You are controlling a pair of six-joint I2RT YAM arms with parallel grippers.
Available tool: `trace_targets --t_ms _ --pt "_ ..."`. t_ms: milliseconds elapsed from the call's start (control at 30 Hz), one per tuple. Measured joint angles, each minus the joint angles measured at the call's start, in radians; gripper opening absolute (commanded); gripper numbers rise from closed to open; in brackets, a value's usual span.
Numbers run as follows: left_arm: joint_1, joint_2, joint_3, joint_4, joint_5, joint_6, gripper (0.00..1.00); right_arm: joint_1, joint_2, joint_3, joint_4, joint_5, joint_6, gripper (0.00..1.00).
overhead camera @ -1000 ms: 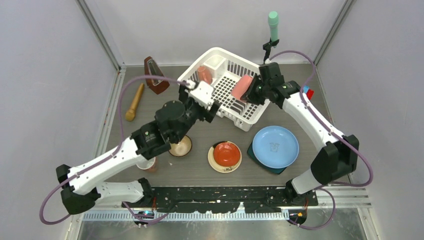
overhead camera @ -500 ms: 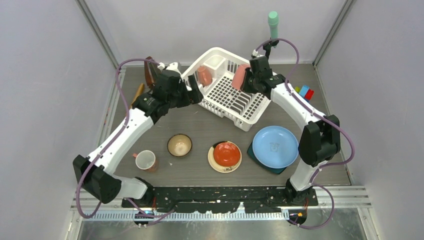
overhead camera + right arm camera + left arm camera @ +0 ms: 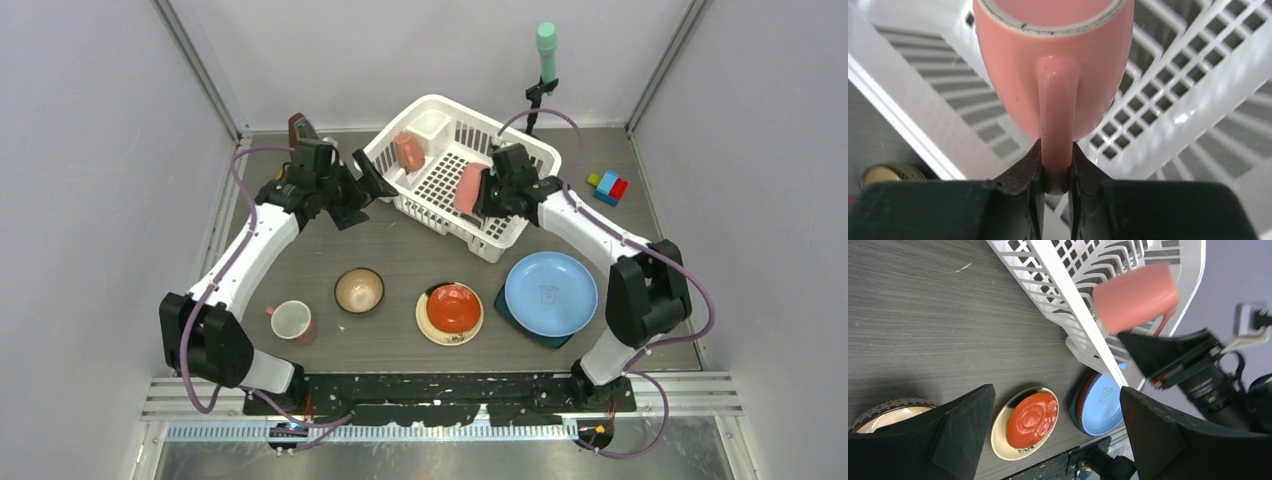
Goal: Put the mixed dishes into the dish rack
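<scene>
My right gripper (image 3: 1055, 170) is shut on the handle of a pink mug (image 3: 1053, 65), which hangs on its side over the white dish rack (image 3: 497, 243). A second pink mug (image 3: 408, 150) lies inside the rack by the cutlery cup. My left gripper (image 3: 360, 197) stands wide open and empty just left of the rack. On the table are a third pink mug (image 3: 291, 322), the brown bowl (image 3: 359, 290), the red saucer (image 3: 453, 306) on the cream saucer (image 3: 449, 337), and the light blue plate (image 3: 550, 292) on the dark teal plate (image 3: 508, 316).
The brown metronome (image 3: 298, 126) stands behind the left arm, mostly hidden by it. Coloured blocks (image 3: 607, 186) lie right of the rack. A green-topped pole (image 3: 546, 45) rises behind the rack's far corner. Grey walls close in both sides.
The left arm came down beside the rack and shifted a little sideways while its jaws opened wider. The right gripper carried the mug back, then nearer and lower over the rack.
</scene>
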Motion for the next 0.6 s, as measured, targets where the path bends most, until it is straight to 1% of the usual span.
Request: trace_targets --t_ms 133,267,433,600 --pt "0.032 -0.002 -0.084 0.081 0.076 -0.026 1.00 0.058 -0.089 -0.114 -0.039 0.003 0.007 0.00" --pt "0.029 -0.033 -0.153 0.115 0.091 -0.027 1.00 0.081 -0.135 -0.134 -0.037 -0.019 0.008 0.00" --pt "0.029 -0.082 -0.155 0.116 0.090 -0.010 1.00 0.104 -0.172 -0.157 -0.027 -0.008 0.017 0.00" --pt "0.029 -0.100 -0.154 0.115 0.090 0.005 1.00 0.163 -0.183 -0.164 -0.023 -0.005 0.036 0.00"
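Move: The right hand holds a pink mug by its handle inside the dish rack, whose middle lies about 4 cm ahead, 4 cm left and 5 cm below. The upright mug in the rack stands some 11 cm ahead and 14 cm left; the red bowl lies roughly 19 cm back and 6 cm left, the blue plate 16 cm back and 13 cm right. From the empty left hand, the rack's middle is about 3 cm ahead, 16 cm right and 13 cm down. Still pinching the handle, the right hand drags the mug about 8 cm back and 4 left against the rack. ##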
